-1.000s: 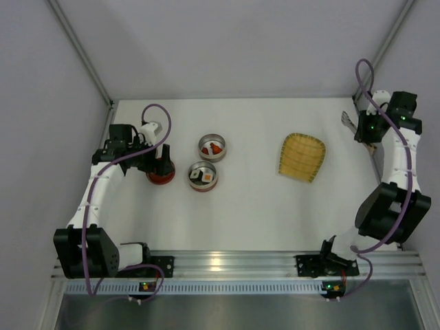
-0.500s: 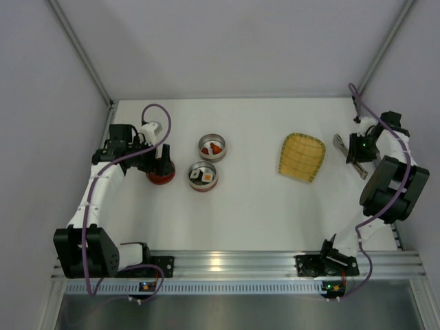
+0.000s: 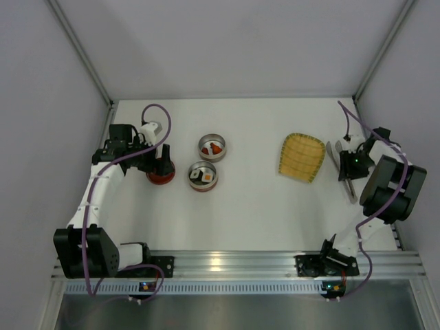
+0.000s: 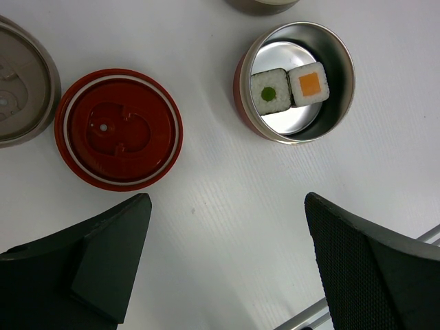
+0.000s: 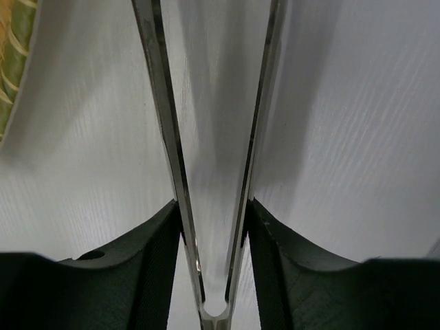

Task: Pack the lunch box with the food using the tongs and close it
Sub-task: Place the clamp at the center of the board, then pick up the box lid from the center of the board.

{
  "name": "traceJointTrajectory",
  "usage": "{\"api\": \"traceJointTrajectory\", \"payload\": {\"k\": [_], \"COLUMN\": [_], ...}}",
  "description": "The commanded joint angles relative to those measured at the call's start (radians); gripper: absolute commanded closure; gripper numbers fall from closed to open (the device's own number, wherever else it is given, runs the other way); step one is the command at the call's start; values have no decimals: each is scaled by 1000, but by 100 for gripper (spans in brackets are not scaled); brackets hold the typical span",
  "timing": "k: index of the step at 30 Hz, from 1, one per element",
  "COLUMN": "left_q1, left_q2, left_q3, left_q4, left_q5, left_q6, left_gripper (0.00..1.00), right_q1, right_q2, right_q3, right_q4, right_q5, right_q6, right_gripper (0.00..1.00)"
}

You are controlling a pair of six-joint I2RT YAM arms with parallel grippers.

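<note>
The lunch box shows as two round metal tins. The nearer tin holds two white sushi pieces of food, one green-topped and one orange-topped. The farther tin holds two small orange-red pieces. My left gripper hovers open over bare table beside the red lid, holding nothing. My right gripper is shut on the silvery tongs near their joined end. Its pads press both thin arms, which spread away in a V.
A yellow woven tray lies just left of the tongs. The edge of a grey lid sits left of the red lid. The right side wall stands close behind the right arm.
The right arm has swung from the back right corner toward the front, carrying the tongs alongside the tray. Its jaws have widened with the tongs' arms. The left arm is still.
</note>
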Motion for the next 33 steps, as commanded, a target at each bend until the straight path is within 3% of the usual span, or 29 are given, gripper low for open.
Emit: {"api": "traceJointTrajectory", "payload": {"k": [1,4,5,6,13,15,22,27,33], "left_q1": [6,6,6,7,7,6,6,7,7], "left_q2": [-29,-32,-32,-34,-38,-40,-23,-9,-45], "left_q3": [37,42,45,48,77,88,109,79,-15], "left_q4": [7,-5,-8,-14,-51,-71,-137,-165,-163], "left_q5": [14,12,12,12,11,3,-161,-293,-181], "left_q6": [3,4,4,4,4,6,27,53,323], "left_gripper": [2,2,2,2,2,2,2,2,4], "right_q1": [-10,-12,-13,-13,-13,-13,-9,80,246], "right_q2": [-40,-51,-54,-65,-141,-167,-278,-397,-506], "right_q3": [-18,-28,-28,-28,23,70,239,259,175], "right_q4": [59,52,43,39,-49,-104,-262,-294,-307], "right_q5": [5,4,1,-2,-42,-64,-180,-235,-285], "right_q6": [-43,-54,-58,-62,-81,-89,-114,-109,-117], "right_gripper": [57,43,28,24,9,1,1,1,1]}}
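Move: The right hand still holds the clamp (tongs), low over the board near its right edge. The clamp's middle is roughly level with the fingers and some 1 cm below them, with its hinge end towards the base. The yellow mat lies about 15 cm to the left and 5 cm farther out. The open left hand has the red lid some 4 cm to its left, 3 cm ahead and 15 cm below; the clamp is about 58 cm to its right, level with it and 15 cm down. Down barely 1 cm at first, the right hand opens its fingers wide and lets go of the clamp. It then climbs some 21 cm and, late in the rise, swings about 10 cm left towards the mat, the fingertips tilting forward and up and the wrist turning counter-clockwise. The left hand, empty and open, lifts slightly, then shifts about 4 cm left and sinks, rolling some 15 degrees. ##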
